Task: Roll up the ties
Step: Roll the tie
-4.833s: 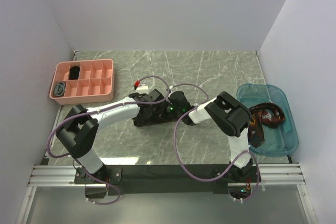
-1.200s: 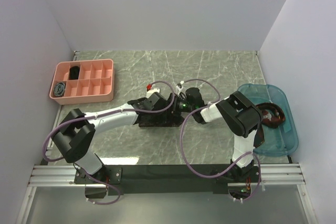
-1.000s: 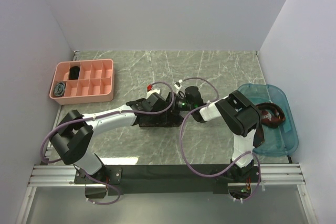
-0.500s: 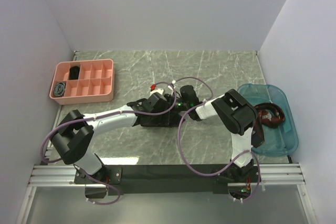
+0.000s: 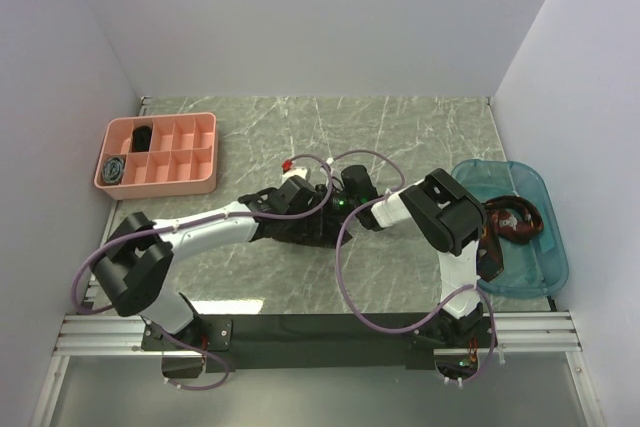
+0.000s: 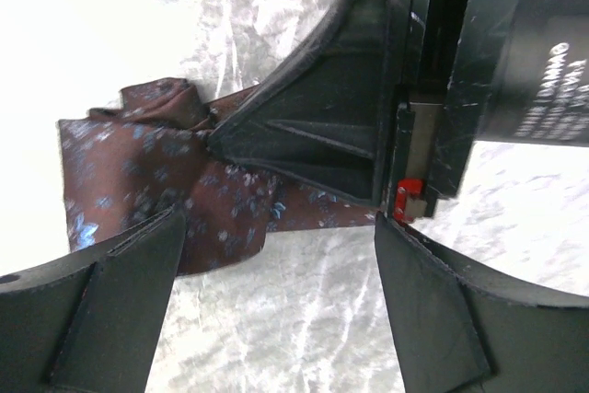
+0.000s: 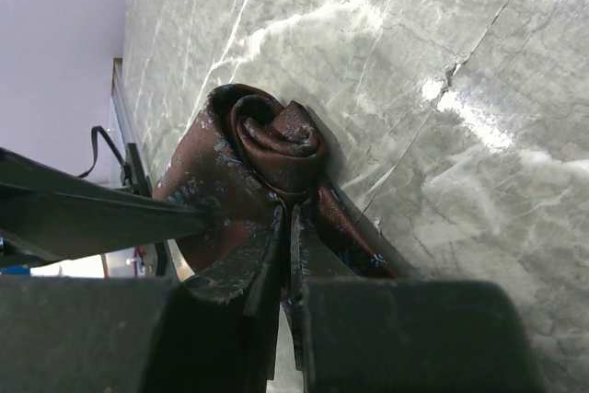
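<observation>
A dark brown-maroon patterned tie [image 7: 267, 149] lies mid-table, partly wound into a coil. My right gripper [image 7: 287, 227] is shut on the tie, the fabric pinched between its jaws just below the coil. My left gripper [image 6: 276, 306] is open, its fingers [image 6: 120, 310] spread over bare table, with the tie's flat part [image 6: 156, 172] just beyond them beside the right gripper's black body. In the top view both grippers meet over the tie [image 5: 300, 232], which is mostly hidden under them. More ties [image 5: 510, 222] lie in the blue bin. Two coils [image 5: 116, 168] sit in the pink tray.
A pink divided tray [image 5: 200, 162] stands at the far left. A blue-green bin [image 5: 545, 252] stands at the right edge. Purple cables [image 5: 345, 267] loop over the middle. White walls close in the table on three sides.
Over the last seconds both grippers shifted right then back a little left over the tie. The left arm has stretched further in; the right wrist has turned while holding the tie.
</observation>
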Controlling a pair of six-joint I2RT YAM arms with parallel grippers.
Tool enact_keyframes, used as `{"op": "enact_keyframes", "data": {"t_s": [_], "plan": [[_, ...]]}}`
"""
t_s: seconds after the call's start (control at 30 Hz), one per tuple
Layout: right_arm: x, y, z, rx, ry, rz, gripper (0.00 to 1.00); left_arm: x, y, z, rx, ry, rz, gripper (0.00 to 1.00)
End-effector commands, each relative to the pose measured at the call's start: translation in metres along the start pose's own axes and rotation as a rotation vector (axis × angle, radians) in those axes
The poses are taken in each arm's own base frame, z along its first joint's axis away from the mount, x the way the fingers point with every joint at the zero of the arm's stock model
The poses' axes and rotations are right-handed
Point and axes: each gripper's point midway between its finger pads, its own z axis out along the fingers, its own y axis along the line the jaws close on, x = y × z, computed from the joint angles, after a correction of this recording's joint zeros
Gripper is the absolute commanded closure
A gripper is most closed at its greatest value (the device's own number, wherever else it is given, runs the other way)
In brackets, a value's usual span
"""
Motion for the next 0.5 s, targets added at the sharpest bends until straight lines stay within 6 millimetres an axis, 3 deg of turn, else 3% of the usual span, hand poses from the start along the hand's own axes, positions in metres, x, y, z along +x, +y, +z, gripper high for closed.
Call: {"op": "enact_keyframes", "data": {"t_s": [0.0,0.1,0.13,0.2,0.23,0.47], "plan": [[0.025,-0.021,0.004,0.063,0.061,-0.01,0.91,-0.05,-0.006,-0.022,0.038,-0.18,-0.164,0.11],[0.026,-0.023,0.002,0.07,0.054,-0.017,0.9,-0.065,0.011,-0.044,0.036,-0.249,-0.29,0.11],[0.027,-0.024,0.002,0.073,0.055,-0.02,0.9,-0.061,0.025,-0.043,0.012,-0.248,-0.344,0.11],[0.027,-0.026,0.001,0.078,0.049,-0.026,0.9,-0.064,0.032,-0.051,0.037,-0.272,-0.387,0.11],[0.028,-0.026,0.001,0.079,0.05,-0.024,0.9,-0.055,0.043,-0.047,0.022,-0.258,-0.39,0.11],[0.027,-0.026,0.002,0.076,0.045,-0.029,0.9,-0.029,0.053,-0.026,0.056,-0.153,-0.373,0.14]]}}
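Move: The tie's rolled part lies about 4 cm to the left of my left hand, some 2 cm farther out and 4 cm lower. The unrolled tail end is about 8 cm to the right of that hand and 2 cm nearer my base, near the table. For my right hand, which already pinches the tie, the roll sits just beyond the fingertips, about 2 cm to the left and slightly below. I lift my left hand off the tie work, fingers kept wide open: it sweeps about 6.5 cm to my left, rising some 6 cm on the way and sinking about 2.5 cm again at the end, with a slight push forward. The wrist turns about 20 degrees counter-clockwise and its left side dips. My right hand stays put, still pinching the tie beside the roll. ##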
